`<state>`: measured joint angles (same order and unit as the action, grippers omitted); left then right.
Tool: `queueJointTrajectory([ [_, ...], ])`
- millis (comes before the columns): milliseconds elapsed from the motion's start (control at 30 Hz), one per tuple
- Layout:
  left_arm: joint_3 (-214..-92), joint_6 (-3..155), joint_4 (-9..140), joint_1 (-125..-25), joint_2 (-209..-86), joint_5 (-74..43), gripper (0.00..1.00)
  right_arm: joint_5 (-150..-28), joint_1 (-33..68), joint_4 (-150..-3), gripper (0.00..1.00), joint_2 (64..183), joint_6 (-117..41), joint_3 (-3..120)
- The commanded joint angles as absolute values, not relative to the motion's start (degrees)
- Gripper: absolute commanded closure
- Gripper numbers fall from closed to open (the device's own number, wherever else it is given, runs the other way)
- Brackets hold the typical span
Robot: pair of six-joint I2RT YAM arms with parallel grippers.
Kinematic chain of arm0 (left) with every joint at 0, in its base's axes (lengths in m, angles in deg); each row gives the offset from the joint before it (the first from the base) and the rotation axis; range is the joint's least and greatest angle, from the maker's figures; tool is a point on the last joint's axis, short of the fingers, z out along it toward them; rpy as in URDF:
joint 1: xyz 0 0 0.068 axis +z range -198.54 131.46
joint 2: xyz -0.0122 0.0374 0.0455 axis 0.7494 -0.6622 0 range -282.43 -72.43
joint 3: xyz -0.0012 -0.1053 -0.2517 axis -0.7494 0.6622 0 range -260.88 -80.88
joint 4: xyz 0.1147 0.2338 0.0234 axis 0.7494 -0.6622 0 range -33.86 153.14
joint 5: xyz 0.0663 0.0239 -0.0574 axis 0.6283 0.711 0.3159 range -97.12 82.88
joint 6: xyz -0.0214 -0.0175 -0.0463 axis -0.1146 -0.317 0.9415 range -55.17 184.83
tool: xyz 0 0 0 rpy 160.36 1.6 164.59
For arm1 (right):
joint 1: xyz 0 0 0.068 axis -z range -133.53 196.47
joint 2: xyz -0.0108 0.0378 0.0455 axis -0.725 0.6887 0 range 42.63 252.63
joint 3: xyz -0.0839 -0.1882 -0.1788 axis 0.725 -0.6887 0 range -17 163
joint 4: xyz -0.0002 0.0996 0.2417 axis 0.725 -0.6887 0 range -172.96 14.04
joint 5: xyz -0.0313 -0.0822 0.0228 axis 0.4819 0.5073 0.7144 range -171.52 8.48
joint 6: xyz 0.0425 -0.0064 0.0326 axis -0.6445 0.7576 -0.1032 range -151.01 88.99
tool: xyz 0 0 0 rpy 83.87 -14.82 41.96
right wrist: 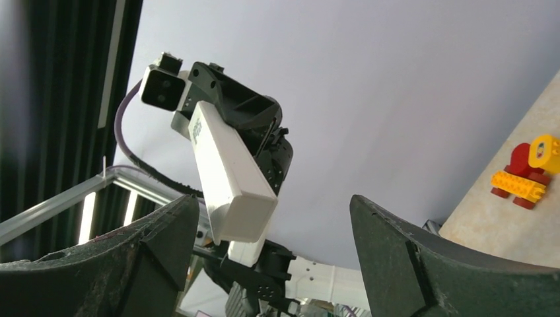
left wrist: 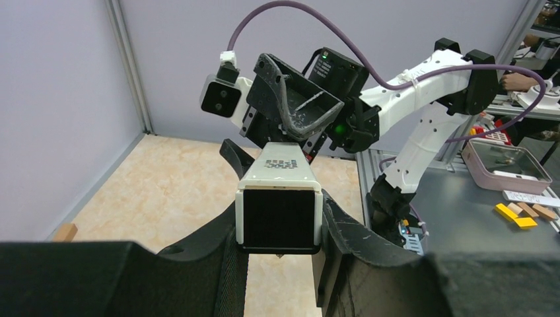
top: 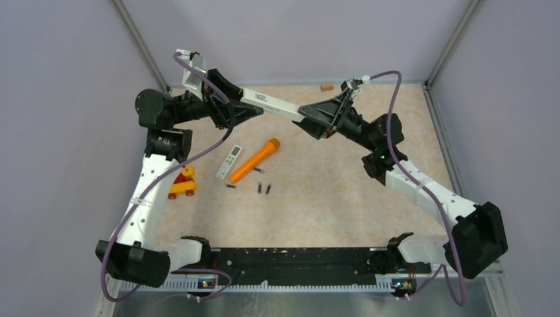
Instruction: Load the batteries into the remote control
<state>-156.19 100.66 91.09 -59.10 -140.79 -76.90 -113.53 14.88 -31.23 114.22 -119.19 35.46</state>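
Observation:
A long white bar with a dark end face hangs in the air over the back of the table. My left gripper (top: 232,109) is shut on it; in the left wrist view the white bar (left wrist: 279,198) sits clamped between the two black fingers of that gripper (left wrist: 280,221). My right gripper (top: 315,119) stands open at the bar's other end. In the right wrist view its jaws (right wrist: 274,218) are wide apart and the white bar (right wrist: 228,172) lies near the left finger. Several batteries (top: 259,188) lie on the table.
An orange tube (top: 254,160) and the remote control lie left of centre on the table (top: 343,198). A yellow and red toy (top: 183,183) stands by the left arm. A small wooden block (top: 325,86) sits at the back edge.

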Motion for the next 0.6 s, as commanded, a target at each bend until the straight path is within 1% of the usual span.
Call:
queueJointTrajectory([
  [0, -155.9, 99.3, 91.9, -59.0, -138.9, -78.6, 1.0, -114.5, 15.5, -36.4, 0.15, 113.8, -114.4, 40.6],
  [100, -155.8, 99.3, 91.8, -59.0, -138.8, -78.4, 1.0, -116.8, 15.5, -37.6, 0.23, 115.2, -113.7, 42.7],
  [233, -156.0, 99.2, 91.6, -58.9, -138.5, -78.1, 1.0, -117.6, 15.5, -40.1, 0.41, 114.8, -112.2, 42.9],
  [333, -156.2, 98.6, 89.9, -58.8, -138.1, -78.3, 1.0, -117.9, 16.0, -43.3, 0.46, 113.4, -109.8, 41.5],
  [433, -156.0, 97.3, 87.6, -58.6, -137.4, -77.6, 1.0, -118.8, 17.5, -44.2, 0.54, 112.5, -109.5, 39.7],
  [500, -155.8, 96.9, 87.2, -58.6, -137.1, -77.6, 1.0, -118.9, 18.0, -44.8, 0.55, 112.1, -109.1, 39.2],
  [567, -155.6, 96.8, 87.2, -58.6, -137.1, -77.6, 1.0, -118.7, 18.2, -45.2, 0.47, 111.8, -108.5, 39.1],
])
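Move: My left hand still holds the remote control near one end; its middle lies about 6 cm to that hand's right, nearly level. From my open right hand, the remote control's middle is about 6 cm left, 1 cm ahead and some 3 cm higher. Roughly 48 cm below my left hand, the pair of batteries lies 4 cm left and 1 cm ahead, and the orange microphone 7 cm left and 12 cm ahead. I bring my right fingers from wide open to about half open around the free end of the remote control, tipping them some 10 degrees down. That hand edges slightly left and up, then comes back right and sinks, ending about 1 cm lower. My left hand keeps its grip and lowers the remote control about 1.5 cm. ##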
